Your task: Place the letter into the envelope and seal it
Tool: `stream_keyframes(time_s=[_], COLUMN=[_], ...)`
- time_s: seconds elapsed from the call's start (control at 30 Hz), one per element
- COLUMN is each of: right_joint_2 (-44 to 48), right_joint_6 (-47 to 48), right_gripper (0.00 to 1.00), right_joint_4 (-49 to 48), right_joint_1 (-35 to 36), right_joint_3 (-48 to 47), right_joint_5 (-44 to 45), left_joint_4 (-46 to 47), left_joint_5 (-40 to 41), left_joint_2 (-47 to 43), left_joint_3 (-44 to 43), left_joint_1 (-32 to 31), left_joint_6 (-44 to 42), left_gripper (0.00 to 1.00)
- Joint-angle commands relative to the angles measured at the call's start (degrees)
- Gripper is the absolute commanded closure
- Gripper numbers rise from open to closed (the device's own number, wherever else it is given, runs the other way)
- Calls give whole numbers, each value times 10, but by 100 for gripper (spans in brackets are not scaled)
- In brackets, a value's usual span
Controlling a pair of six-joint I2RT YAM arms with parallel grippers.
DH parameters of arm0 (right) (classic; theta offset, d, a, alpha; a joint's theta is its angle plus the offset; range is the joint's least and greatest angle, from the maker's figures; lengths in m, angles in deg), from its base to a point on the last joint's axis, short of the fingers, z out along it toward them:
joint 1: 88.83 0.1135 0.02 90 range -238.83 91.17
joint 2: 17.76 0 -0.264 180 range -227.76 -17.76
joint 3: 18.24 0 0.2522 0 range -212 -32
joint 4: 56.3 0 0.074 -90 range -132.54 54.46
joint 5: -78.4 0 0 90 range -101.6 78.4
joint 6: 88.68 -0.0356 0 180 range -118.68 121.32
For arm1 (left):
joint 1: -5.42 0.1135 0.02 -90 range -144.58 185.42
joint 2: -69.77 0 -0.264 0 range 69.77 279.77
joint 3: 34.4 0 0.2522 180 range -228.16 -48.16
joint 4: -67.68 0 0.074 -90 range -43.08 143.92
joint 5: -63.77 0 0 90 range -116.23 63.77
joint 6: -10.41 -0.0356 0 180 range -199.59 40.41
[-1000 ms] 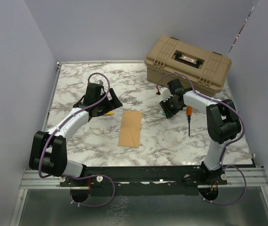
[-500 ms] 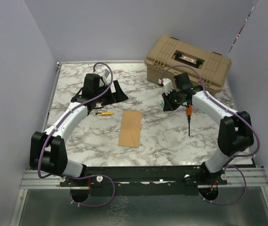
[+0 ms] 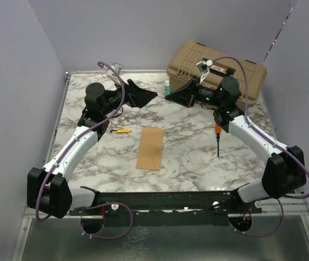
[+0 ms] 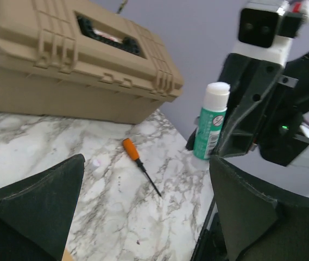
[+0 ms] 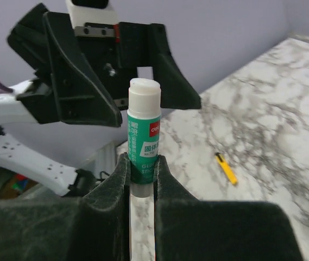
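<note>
The kraft-brown envelope (image 3: 150, 148) lies flat on the marble table (image 3: 89, 163) between the arms. The letter is not in view as a separate sheet. My right gripper (image 3: 171, 95) is raised above the table's far middle, shut on a green glue stick with a white cap (image 3: 168, 87). In the right wrist view the glue stick (image 5: 143, 136) stands upright between my fingers (image 5: 111, 190). My left gripper (image 3: 146, 97) is open, raised, facing the right one a short gap away. In the left wrist view the glue stick (image 4: 211, 120) stands beyond my open fingers (image 4: 40, 201).
A tan toolbox (image 3: 216, 70) stands at the back right. An orange-handled screwdriver (image 3: 218, 136) lies right of the envelope; it also shows in the left wrist view (image 4: 139, 163). A yellow utility knife (image 3: 120, 131) lies left of the envelope.
Both arms rose from near the table and swung towards each other. The right gripper carried the glue stick up and left; the left gripper now faces it.
</note>
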Motion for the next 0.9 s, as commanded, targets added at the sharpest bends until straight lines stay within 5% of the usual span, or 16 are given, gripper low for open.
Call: stream_keyframes(time_s=[0.0, 0.13, 0.37, 0.63, 0.77, 0.8, 0.87], right_joint_2=[-50, -74, -73, -64, -62, -60, -56], right_joint_6=[-183, -228, -199, -135, -108, -109, -118], right_gripper=[99, 99, 99, 99, 98, 95, 76], right_joint_4=[-227, -288, -250, -196, -154, -148, -130], right_joint_1=[25, 42, 59, 67, 68, 68, 69], right_joint_3=[9, 10, 12, 1, -10, -12, -14], right_joint_5=[-88, -100, -100, -121, -118, -112, -88], left_joint_4=[107, 124, 131, 131, 131, 131, 132], left_joint_5=[-69, -50, -22, -17, -39, -43, -38], left_joint_2=[-4, -19, -27, -26, -22, -21, -24], left_joint_3=[6, 18, 35, 41, 38, 38, 37], left_joint_1=[-31, -49, -51, -51, -51, -51, -52], left_joint_6=[21, 19, 29, 66, 77, 79, 85], left_gripper=[3, 6, 44, 66, 92, 100, 100])
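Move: My right fingers hold the glue stick upright by its lower part, its middle about 2 cm above that hand; my open left fingers are some 8 cm to its left and 2 cm lower. From my left hand the stick lies about 8 cm right, level in reach, 4 cm up. Some 34 cm below my left hand, the envelope lies 6 cm back and straight beneath, the utility knife 12 cm left and 1 cm ahead. I bring both hands together in the air, each drawing back about 4 cm: my left hand goes right and rises some 3 cm, while my right carries the glue stick left, turning about 15 degrees counter-clockwise. With the stick between my left fingers, I hold that hand nearly still and close it around the stick below its white top, my right fingers keeping their grip. ##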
